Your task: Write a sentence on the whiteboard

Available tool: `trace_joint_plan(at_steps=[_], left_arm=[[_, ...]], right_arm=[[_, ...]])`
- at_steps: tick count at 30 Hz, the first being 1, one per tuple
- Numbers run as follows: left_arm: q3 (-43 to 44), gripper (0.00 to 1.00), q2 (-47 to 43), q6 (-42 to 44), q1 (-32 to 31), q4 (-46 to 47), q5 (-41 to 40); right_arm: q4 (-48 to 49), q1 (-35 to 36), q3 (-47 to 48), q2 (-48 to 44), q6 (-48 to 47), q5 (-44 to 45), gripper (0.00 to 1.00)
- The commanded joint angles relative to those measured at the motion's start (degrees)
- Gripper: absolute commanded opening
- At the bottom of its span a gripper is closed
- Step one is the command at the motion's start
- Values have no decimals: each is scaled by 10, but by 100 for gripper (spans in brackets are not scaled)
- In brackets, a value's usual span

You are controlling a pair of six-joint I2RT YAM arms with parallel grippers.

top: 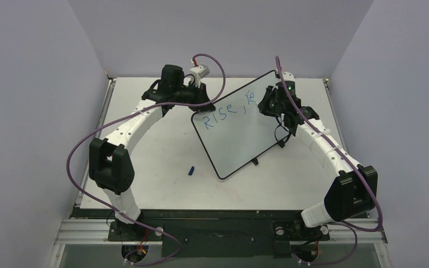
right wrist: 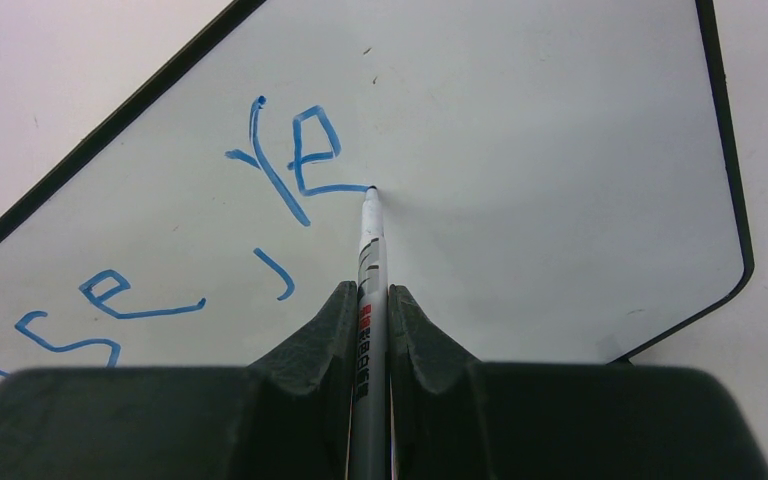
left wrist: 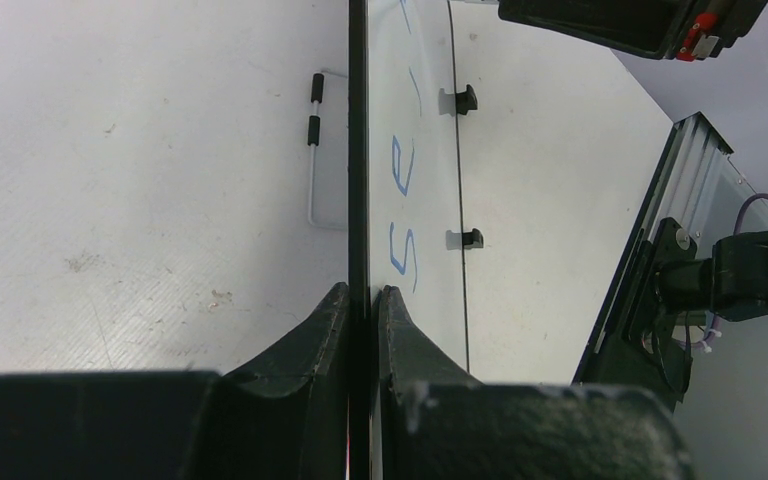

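The whiteboard [top: 246, 142], white with a thin black frame, is held slanted over the table. My left gripper [top: 202, 108] is shut on its upper left corner; in the left wrist view the fingers [left wrist: 363, 295] pinch the board's black edge [left wrist: 358, 150]. The sentence [top: 226, 107] in blue reads roughly "Rise, ye". My right gripper [top: 275, 103] is shut on a marker [right wrist: 370, 245]. The marker's tip touches the whiteboard [right wrist: 560, 150] at the end of the "e" stroke of the sentence [right wrist: 295, 160], with the gripper [right wrist: 369, 290] just behind it.
A small blue marker cap [top: 191, 170] lies on the white table [top: 156, 190] in front of the board. Black feet [left wrist: 467, 239] and a wire stand [left wrist: 312, 150] stick out from the board. Grey walls close the table in on three sides.
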Motion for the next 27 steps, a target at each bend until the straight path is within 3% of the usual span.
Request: trace_joint_plan(at_steps=[1, 10, 27], left_arm=[[10, 0, -26, 47, -7, 42, 8], [10, 0, -26, 48, -7, 41, 7], [11, 0, -24, 49, -8, 40, 8]], right_arm=[[-3, -2, 28, -5, -7, 10, 0], [2, -25, 41, -44, -1, -4, 0], [16, -59, 101, 20, 17, -49, 0]])
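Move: The right hand holds the marker with its tip at the tail of the "e" in "ye"; the next blank spot lies about 7 cm ahead, level sideways and 2 cm above that hand. The "e" is roughly 5 cm ahead and 3 cm left, the "y" as far ahead and 5 cm left, and the comma about 3 cm ahead, 6 cm left and 5 cm lower. From the left hand, on the whiteboard's upper-left edge, the blank spot is some 19 cm right and 7 cm ahead. With the marker still gripped, the right hand first creeps less than 1 cm to the right at the tail of the "e", then rises about 5 cm in all, easing some 2 cm to the right and, late on, 2 cm forward with the leaning board, tilting up only about 5 degrees. That carries the marker tip away from the "e" to clean board above and to the right of it, close to the surface though contact can't be seen, while the left hand keeps pinching the whiteboard's edge almost still. ##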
